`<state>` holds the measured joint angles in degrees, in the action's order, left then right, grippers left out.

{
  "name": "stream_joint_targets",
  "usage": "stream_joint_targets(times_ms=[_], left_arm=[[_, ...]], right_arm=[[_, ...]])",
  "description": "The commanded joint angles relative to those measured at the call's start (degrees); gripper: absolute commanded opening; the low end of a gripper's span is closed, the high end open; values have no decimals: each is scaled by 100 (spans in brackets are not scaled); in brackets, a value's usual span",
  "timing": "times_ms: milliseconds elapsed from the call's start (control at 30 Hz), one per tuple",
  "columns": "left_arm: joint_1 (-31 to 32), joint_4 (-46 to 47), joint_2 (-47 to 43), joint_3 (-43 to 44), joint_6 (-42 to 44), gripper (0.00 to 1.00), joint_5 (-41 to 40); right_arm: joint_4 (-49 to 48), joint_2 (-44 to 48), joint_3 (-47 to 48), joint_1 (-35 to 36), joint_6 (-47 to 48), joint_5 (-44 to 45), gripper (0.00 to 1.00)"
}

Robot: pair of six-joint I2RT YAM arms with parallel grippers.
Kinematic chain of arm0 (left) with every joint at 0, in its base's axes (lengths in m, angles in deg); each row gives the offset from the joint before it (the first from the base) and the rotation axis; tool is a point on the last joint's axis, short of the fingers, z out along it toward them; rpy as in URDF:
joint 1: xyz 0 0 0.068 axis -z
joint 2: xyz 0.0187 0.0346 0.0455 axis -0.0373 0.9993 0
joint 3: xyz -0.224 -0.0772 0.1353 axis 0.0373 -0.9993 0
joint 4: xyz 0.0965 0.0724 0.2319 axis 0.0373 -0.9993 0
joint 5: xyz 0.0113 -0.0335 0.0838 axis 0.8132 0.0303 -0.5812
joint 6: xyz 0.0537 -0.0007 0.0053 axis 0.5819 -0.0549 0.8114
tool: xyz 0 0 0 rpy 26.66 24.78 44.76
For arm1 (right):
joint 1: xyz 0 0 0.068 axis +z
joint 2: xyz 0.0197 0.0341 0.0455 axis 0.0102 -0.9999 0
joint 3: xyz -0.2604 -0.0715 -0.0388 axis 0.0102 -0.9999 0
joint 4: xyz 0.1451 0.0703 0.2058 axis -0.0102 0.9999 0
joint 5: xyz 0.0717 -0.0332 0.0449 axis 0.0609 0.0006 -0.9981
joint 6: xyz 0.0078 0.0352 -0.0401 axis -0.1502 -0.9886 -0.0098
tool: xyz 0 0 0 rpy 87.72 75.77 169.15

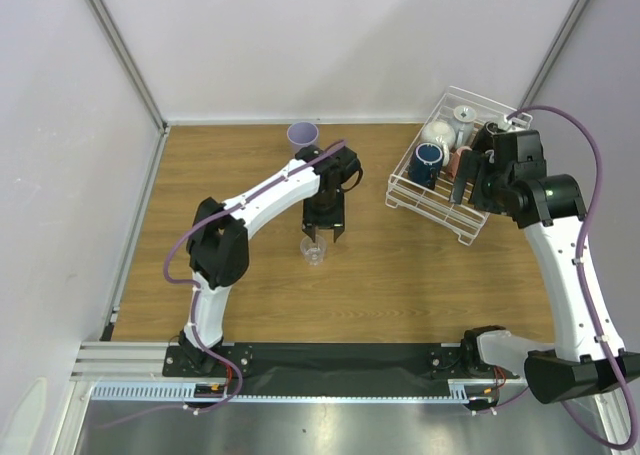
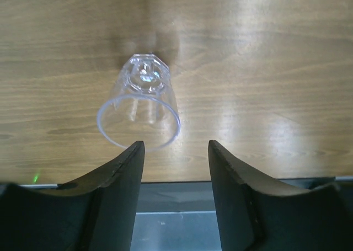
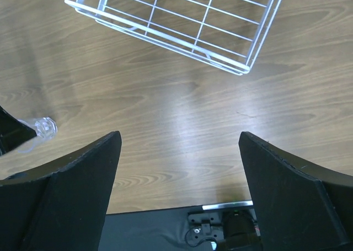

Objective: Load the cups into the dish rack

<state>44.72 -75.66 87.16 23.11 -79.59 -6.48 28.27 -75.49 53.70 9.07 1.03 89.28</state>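
Observation:
A clear glass (image 1: pixel 314 251) stands upright on the wooden table, just in front of my left gripper (image 1: pixel 324 235). In the left wrist view the glass (image 2: pixel 139 110) lies ahead and left of centre, its rim beside my left fingertip (image 2: pixel 132 151). My left gripper (image 2: pixel 176 147) is open with nothing between its fingers. A lavender tumbler (image 1: pixel 303 135) stands at the back of the table. The white wire dish rack (image 1: pixel 425 203) at the far right holds a cream mug (image 1: pixel 438 133), a navy cup (image 1: pixel 428 163) and other cups. My right gripper (image 1: pixel 468 187) hovers over the rack's near side, open and empty.
In the right wrist view the rack's near corner (image 3: pixel 165 36) is at the top, bare wood lies below my right gripper (image 3: pixel 179 138), and the glass (image 3: pixel 41 128) shows at the left edge. Grey walls enclose the table on three sides.

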Motion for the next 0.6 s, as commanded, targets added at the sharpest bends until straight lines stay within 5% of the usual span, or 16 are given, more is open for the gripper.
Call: stream_joint_targets(times_ms=[0, 300, 467, 567], left_arm=[[-5, 168, 39, -139, -58, 55, -284], [-22, 423, 355, -307, -14, 47, 24], [-207, 520, 452, -482, 65, 33, 156], [-321, 652, 374, -623, 126, 13, 340]], right_arm=[[49, 183, -39, -24, 118, 19, 94], [-12, 87, 49, -25, 126, -25, 95], [-39, -19, 119, -33, 117, -69, 95], [-65, -115, 233, -51, 100, -218, 95]])
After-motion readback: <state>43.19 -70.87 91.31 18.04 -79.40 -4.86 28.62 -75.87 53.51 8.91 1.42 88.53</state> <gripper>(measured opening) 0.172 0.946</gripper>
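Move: The clear glass stands upright just under the left hand: its middle is about 3 cm to the hand's left, roughly 1 cm back and some 6 cm below. The purple cup stands about 32 cm ahead and 6 cm left. The dish rack's middle lies roughly 24 cm ahead and 37 cm right, the navy cup in it about 20 cm ahead and 28 cm right. From the right hand the glass lies some 36 cm left, 1 cm back and 24 cm below. The glass's right-hand wall is what the left hand comes down on: it sinks almost straight, about 5 cm, with the fingers pointing down, one inside the rim and one outside. They narrow slowly at first, then faster, from half open to nearly shut, to pinch the wall between them. ##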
